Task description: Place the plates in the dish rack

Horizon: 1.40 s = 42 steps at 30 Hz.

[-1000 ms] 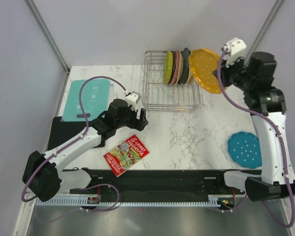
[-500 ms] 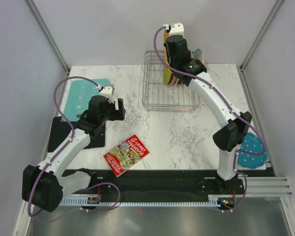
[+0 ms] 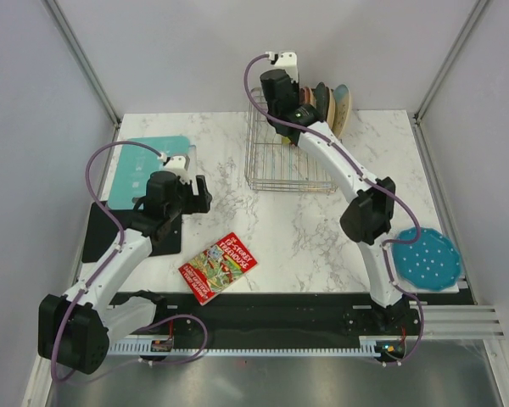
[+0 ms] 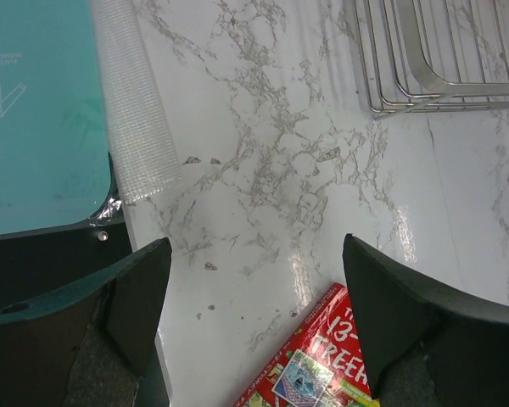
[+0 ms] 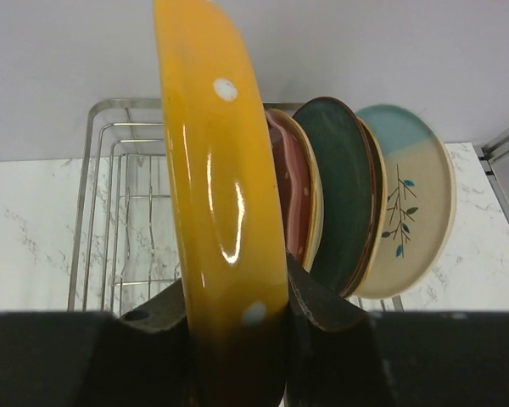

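Note:
My right gripper (image 5: 237,292) is shut on the rim of the orange dotted plate (image 5: 220,186), holding it upright and edge-on over the wire dish rack (image 5: 110,212). The plate sits just left of a pink plate (image 5: 295,195), a dark green plate (image 5: 343,186) and a cream plate with a branch pattern (image 5: 407,203), all standing in the rack. From above, the right gripper (image 3: 284,114) hangs over the rack (image 3: 271,165) and hides the orange plate. A blue dotted plate (image 3: 424,259) lies flat at the right. My left gripper (image 3: 205,193) is open and empty, low over the table (image 4: 254,254).
A teal board (image 3: 144,165) lies at the left on a black mat (image 3: 106,225); it also shows in the left wrist view (image 4: 34,110). A red book (image 3: 218,265) lies near the front, just under the left gripper's right finger (image 4: 322,365). The rack's near corner (image 4: 433,76) is ahead of the left gripper.
My right arm has swung left with the orange plate, from beside the rack's right end to over the rack, left of the standing plates. My left gripper has drawn back to the left.

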Tool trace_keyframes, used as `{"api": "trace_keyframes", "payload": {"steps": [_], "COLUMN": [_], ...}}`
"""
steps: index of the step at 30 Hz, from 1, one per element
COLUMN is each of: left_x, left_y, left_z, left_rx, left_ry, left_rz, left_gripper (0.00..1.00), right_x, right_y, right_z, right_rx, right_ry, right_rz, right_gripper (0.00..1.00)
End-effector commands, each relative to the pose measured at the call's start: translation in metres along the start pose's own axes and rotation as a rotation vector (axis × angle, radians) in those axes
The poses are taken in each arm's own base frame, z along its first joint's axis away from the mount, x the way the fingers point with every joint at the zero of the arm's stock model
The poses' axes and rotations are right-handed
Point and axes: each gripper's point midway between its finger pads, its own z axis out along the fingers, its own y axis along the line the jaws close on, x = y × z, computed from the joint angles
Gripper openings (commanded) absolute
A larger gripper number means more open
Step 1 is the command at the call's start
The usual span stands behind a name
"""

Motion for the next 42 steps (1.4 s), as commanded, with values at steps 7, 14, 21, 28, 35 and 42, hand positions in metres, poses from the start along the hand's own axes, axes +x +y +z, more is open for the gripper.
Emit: {"api": "trace_keyframes", "payload": {"steps": [7, 14, 21, 28, 35, 42], "left_x": [-0.004, -0.003, 0.000, 0.001, -0.008, -0.031], "left_y": [-0.002, 0.001, 0.003, -0.002, -0.014, -0.024], "left_z": [-0.001, 0.002, 0.006, 0.014, 0.037, 0.074], "left_rx": [0.019, 0.009, 0.003, 0.028, 0.073, 0.100], "left_ry": [-0.037, -0.033, -0.019, 0.004, 0.040, 0.070], "left_rz": [-0.020, -0.016, -0.024, -0.036, -0.047, -0.058], "left_gripper": [0.88, 0.88, 0.88, 0.88, 0.88, 0.88], "right_x": [-0.046, -0.032, -0.023, -0.004, 0.026, 0.041], "right_y": [0.008, 0.018, 0.016, 0.011, 0.012, 0.020], "right_z": [0.025, 0.040, 0.051, 0.066, 0.083, 0.090], "right_rx": [0.117, 0.126, 0.141, 0.180, 0.188, 0.156], "right_ry": [-0.226, -0.230, -0.230, -0.209, -0.165, -0.145], "right_rz": [0.085, 0.059, 0.052, 0.038, 0.023, 0.024], "right_gripper": [0.00, 0.00, 0.00, 0.00, 0.00, 0.00]}}
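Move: The right hand already grips the yellow plate above the rack; its slot lies about 10 cm ahead, level sideways and some 17 cm below. Just to the slot's right stands the lime plate, about 3 cm over, then the pink plate 5 cm and the dark green plate 9 cm over, all level with it in depth. From the empty left hand the slot lies about 22 cm ahead, 20 cm right and slightly lower. Right hand lowers the pinched yellow plate 9 cm, forward 7, beside the lime one; left dips, then advances. ##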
